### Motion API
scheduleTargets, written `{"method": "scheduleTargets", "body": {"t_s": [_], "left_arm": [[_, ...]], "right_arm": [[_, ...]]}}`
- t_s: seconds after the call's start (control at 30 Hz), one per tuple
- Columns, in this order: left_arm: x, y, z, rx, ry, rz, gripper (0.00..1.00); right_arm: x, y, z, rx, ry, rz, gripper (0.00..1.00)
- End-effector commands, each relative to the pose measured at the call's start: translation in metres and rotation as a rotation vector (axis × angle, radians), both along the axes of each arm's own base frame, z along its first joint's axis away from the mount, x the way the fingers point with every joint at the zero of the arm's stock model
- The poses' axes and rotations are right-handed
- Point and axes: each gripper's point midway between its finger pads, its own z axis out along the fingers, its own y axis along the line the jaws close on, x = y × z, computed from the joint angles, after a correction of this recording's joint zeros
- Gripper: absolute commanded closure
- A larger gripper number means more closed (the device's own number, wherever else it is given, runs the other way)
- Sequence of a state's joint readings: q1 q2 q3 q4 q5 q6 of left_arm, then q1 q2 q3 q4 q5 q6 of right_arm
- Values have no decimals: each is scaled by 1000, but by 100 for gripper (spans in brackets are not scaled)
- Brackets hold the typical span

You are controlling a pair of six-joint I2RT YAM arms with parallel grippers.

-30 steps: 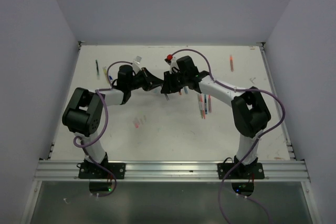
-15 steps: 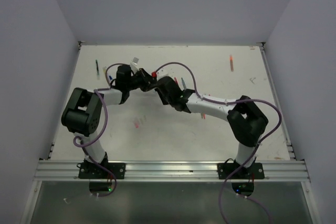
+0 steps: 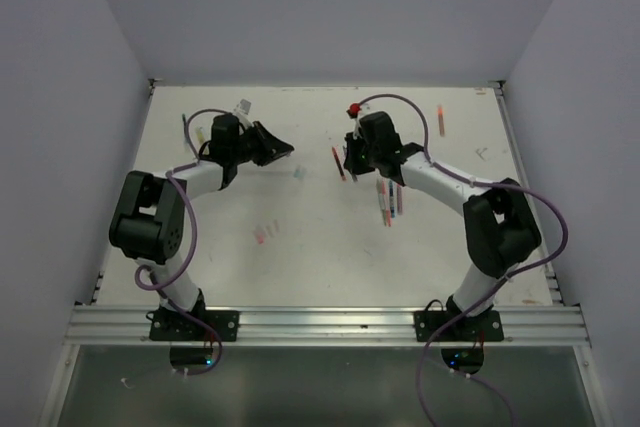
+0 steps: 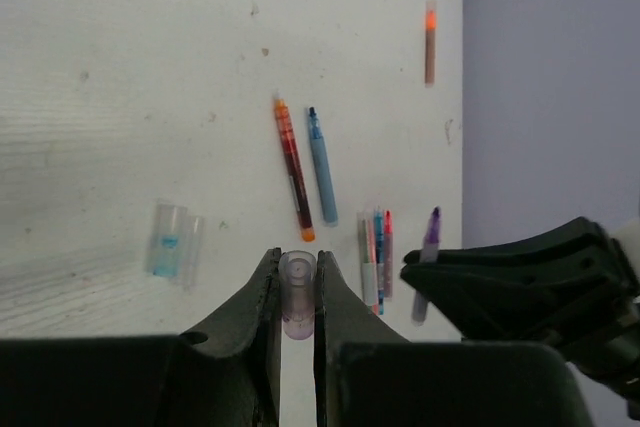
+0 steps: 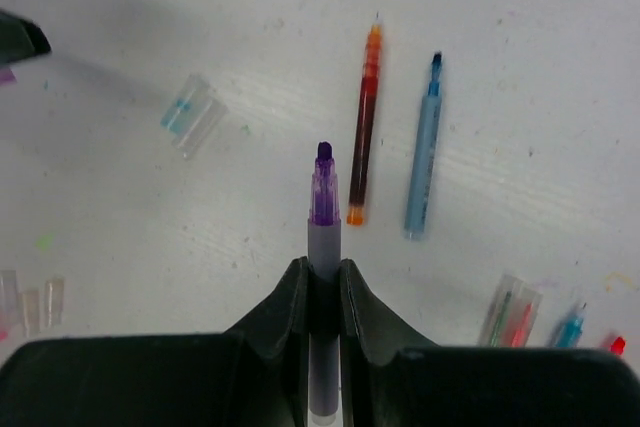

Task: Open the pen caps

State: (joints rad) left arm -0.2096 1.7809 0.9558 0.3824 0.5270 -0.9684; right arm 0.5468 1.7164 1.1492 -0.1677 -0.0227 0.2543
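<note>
My left gripper [image 4: 297, 259] is shut on a translucent purple pen cap [image 4: 297, 297], which stands free of any pen. My right gripper [image 5: 322, 269] is shut on the barrel of a purple pen [image 5: 324, 209], whose bare tip points away from me. In the top view the left gripper [image 3: 282, 150] and right gripper [image 3: 348, 158] hang apart over the far middle of the table. A clear cap with a blue insert [image 5: 192, 115] lies loose on the table between them. An uncapped orange pen [image 5: 362, 127] and an uncapped blue pen [image 5: 424, 147] lie side by side.
A bundle of capped pens [image 3: 390, 199] lies right of centre, and a single orange pen [image 3: 440, 119] at the far right. More pens [image 3: 186, 129] lie at the far left. Several loose clear caps [image 5: 30, 302] sit near the table's middle. White walls close in the table.
Half a second ago the two grippers met at the middle. They have since pulled apart, the left going left with the purple cap, the right going right with the bare-tipped pen.
</note>
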Motion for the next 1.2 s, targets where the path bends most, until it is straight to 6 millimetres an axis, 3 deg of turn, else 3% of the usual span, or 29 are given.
{"method": "scheduleTargets", "body": {"t_s": [0.0,0.13,0.33,0.6,0.8,0.93,1.17], "left_arm": [[1,19,-9,177,-32,19,100],[-1,27,-26,234,-13,43,92],[1,27,-52,272,27,21,90],[3,20,-71,272,55,-3,86],[2,19,-80,274,75,-2,77],[1,19,-82,273,82,3,66],[-1,22,-83,281,86,10,62]], "right_arm": [[25,6,28,55,-23,-7,100],[57,-10,12,1,-6,-61,100],[86,-25,-2,4,15,-104,100],[98,-40,-37,-46,78,-132,100],[101,-42,-46,-68,84,-131,100],[103,-41,-53,-63,101,-130,100],[103,-39,-62,-54,120,-123,96]]}}
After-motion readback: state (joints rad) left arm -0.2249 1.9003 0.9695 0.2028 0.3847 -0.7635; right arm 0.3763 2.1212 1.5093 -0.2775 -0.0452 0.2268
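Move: The left hand, holding the purple cap, has the pair of loose clear caps about 10 cm below and 1 cm back, with no sideways offset; from this hand the orange pen lies some 9 cm right and 1 cm ahead. From the right hand, holding the uncapped purple pen, the blue pen is about 8 cm ahead, 2 cm right and 7 cm down; the orange pen is 8 cm ahead and 1 cm left, and the three-pen row is level, 11 cm right. The left hand sinks about 9 cm, easing some 2 cm left and a little back while its left side rolls up roughly 15 degrees, to bring the purple cap down close on the left of the two loose caps, then stays there and opens its fingers part way to let go of it. Meanwhile the right hand, keeping its grip on the purple pen, swings forward about 9 cm and some 4 cm right, first rising slightly and then going down to end about 7 cm lower, just right of the blue pen, turning slightly clockwise and tipping down on the way. ##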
